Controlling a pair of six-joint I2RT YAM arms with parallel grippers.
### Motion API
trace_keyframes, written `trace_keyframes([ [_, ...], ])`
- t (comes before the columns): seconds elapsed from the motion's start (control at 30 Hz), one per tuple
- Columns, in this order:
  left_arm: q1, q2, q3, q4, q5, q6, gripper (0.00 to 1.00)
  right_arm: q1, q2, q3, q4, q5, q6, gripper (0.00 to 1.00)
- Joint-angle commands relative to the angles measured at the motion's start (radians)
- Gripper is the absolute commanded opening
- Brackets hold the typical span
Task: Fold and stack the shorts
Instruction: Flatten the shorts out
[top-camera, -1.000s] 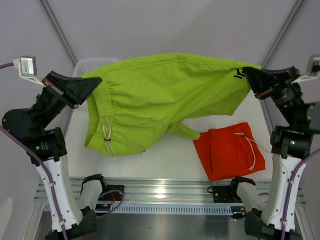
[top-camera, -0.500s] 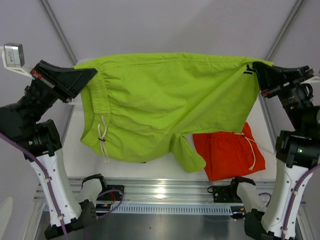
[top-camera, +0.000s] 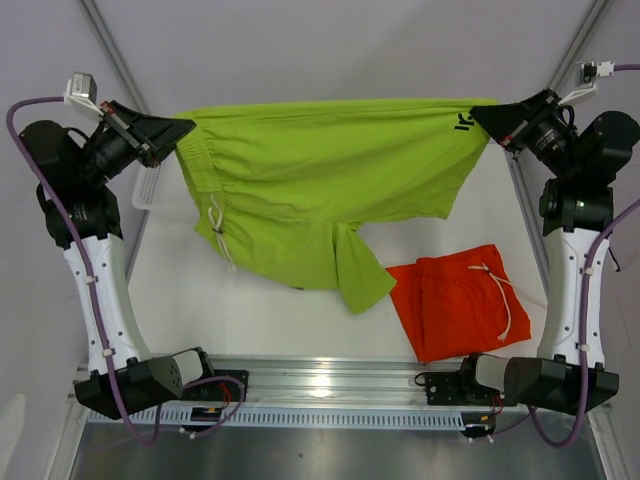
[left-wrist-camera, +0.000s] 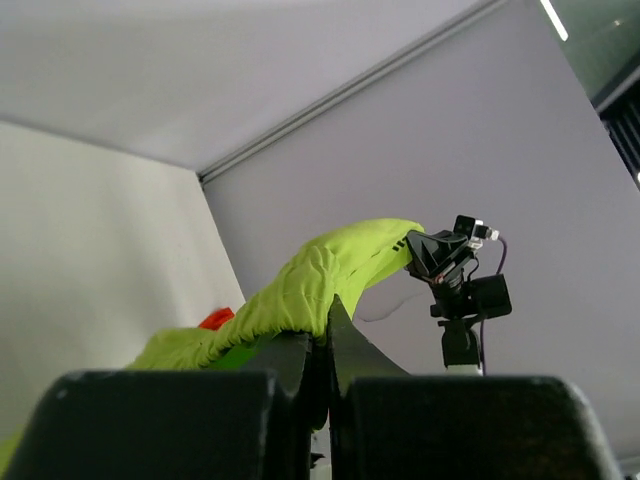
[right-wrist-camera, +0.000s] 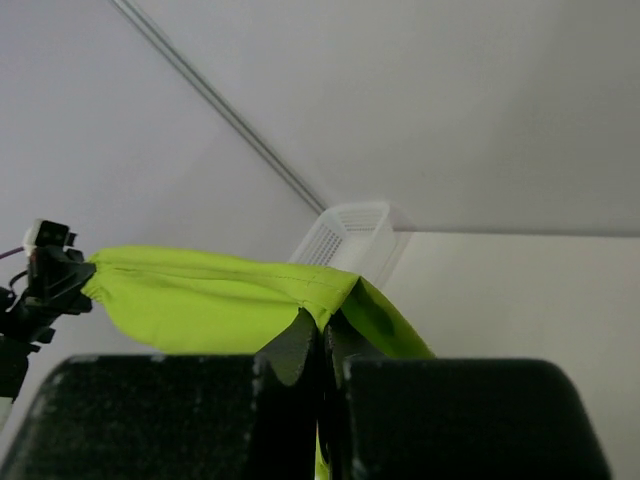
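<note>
The lime green shorts (top-camera: 320, 180) hang stretched in the air between both arms, high over the table. My left gripper (top-camera: 186, 128) is shut on the waistband corner (left-wrist-camera: 300, 300), near the white drawstring (top-camera: 218, 235). My right gripper (top-camera: 480, 118) is shut on the hem corner (right-wrist-camera: 325, 290) beside the small dark logo (top-camera: 462, 123). One leg droops down at the middle (top-camera: 355, 275). The orange shorts (top-camera: 460, 300) lie folded flat on the table at the right, drawstring on top.
A white mesh basket (top-camera: 150, 185) stands at the back left of the table, mostly hidden behind the green shorts; it also shows in the right wrist view (right-wrist-camera: 350, 235). The metal rail (top-camera: 320, 385) with the arm bases runs along the near edge.
Both arms have come down a little and drawn back toward the far side, pulling the green shorts taut. The loose leg now hangs clear of the orange shorts.
</note>
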Motion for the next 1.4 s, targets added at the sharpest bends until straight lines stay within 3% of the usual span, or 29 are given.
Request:
trace_keyframes([
  [0.0,0.026,0.006,0.033,-0.174,-0.107,0.029,0.00,-0.018,0.009,0.063,0.057,0.018,0.046,0.00],
  [0.13,0.026,-0.020,0.036,-0.232,-0.115,0.045,0.00,-0.016,-0.005,0.053,0.041,-0.005,0.020,0.00],
  [0.27,0.024,-0.116,-0.041,0.028,-0.057,-0.097,0.00,-0.015,-0.107,-0.004,0.106,-0.017,0.019,0.00],
  [0.43,0.024,-0.280,-0.075,0.177,-0.036,-0.159,0.00,-0.013,-0.280,-0.013,0.018,0.005,-0.035,0.00],
  [0.67,0.023,-0.389,-0.024,0.162,-0.067,-0.142,0.00,-0.013,-0.420,0.078,-0.136,0.087,-0.102,0.00],
  [0.8,0.021,-0.311,0.043,0.136,-0.064,-0.135,0.00,-0.013,-0.364,0.186,-0.213,0.084,-0.121,0.00],
  [1.0,0.023,-0.053,0.103,0.167,-0.063,-0.115,0.00,-0.015,-0.063,0.356,-0.315,0.017,-0.077,0.00],
  [1.07,0.023,0.002,0.076,0.162,-0.056,-0.081,0.00,-0.013,0.009,0.323,-0.283,-0.010,-0.040,0.00],
  [1.2,0.015,0.040,-0.122,0.255,-0.059,-0.003,0.00,0.007,-0.011,0.064,-0.128,-0.015,-0.015,0.00],
  [1.23,0.001,0.039,-0.242,0.275,-0.072,0.018,0.00,0.014,-0.023,-0.045,-0.088,0.004,-0.020,0.00],
  [1.37,-0.066,0.052,-0.464,0.325,-0.099,0.147,0.00,0.074,-0.058,-0.277,0.006,0.041,-0.053,0.00],
])
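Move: Hanging still pinched between both raised hands, the green shorts are over the clear table middle, which lies about level ahead, 24 cm to the right of the left hand and 40 cm below. From the right hand it is level ahead, 24 cm left and 40 cm below. The white basket stands roughly 18 cm ahead of the left hand, 15 cm to its left and 36 cm below; the folded red shorts lie some 18 cm back from the right hand, 8 cm to its right and 40 cm below. Shaking the green shorts out, both closed hands finish a small dip, swing back together about 20 cm while rising and tipping up, then whip forward some 24 cm and down about 25 cm towards the table, fingers tipping down steeply. The left keeps the waistband end and the right the printed leg end, their spacing barely changing. ##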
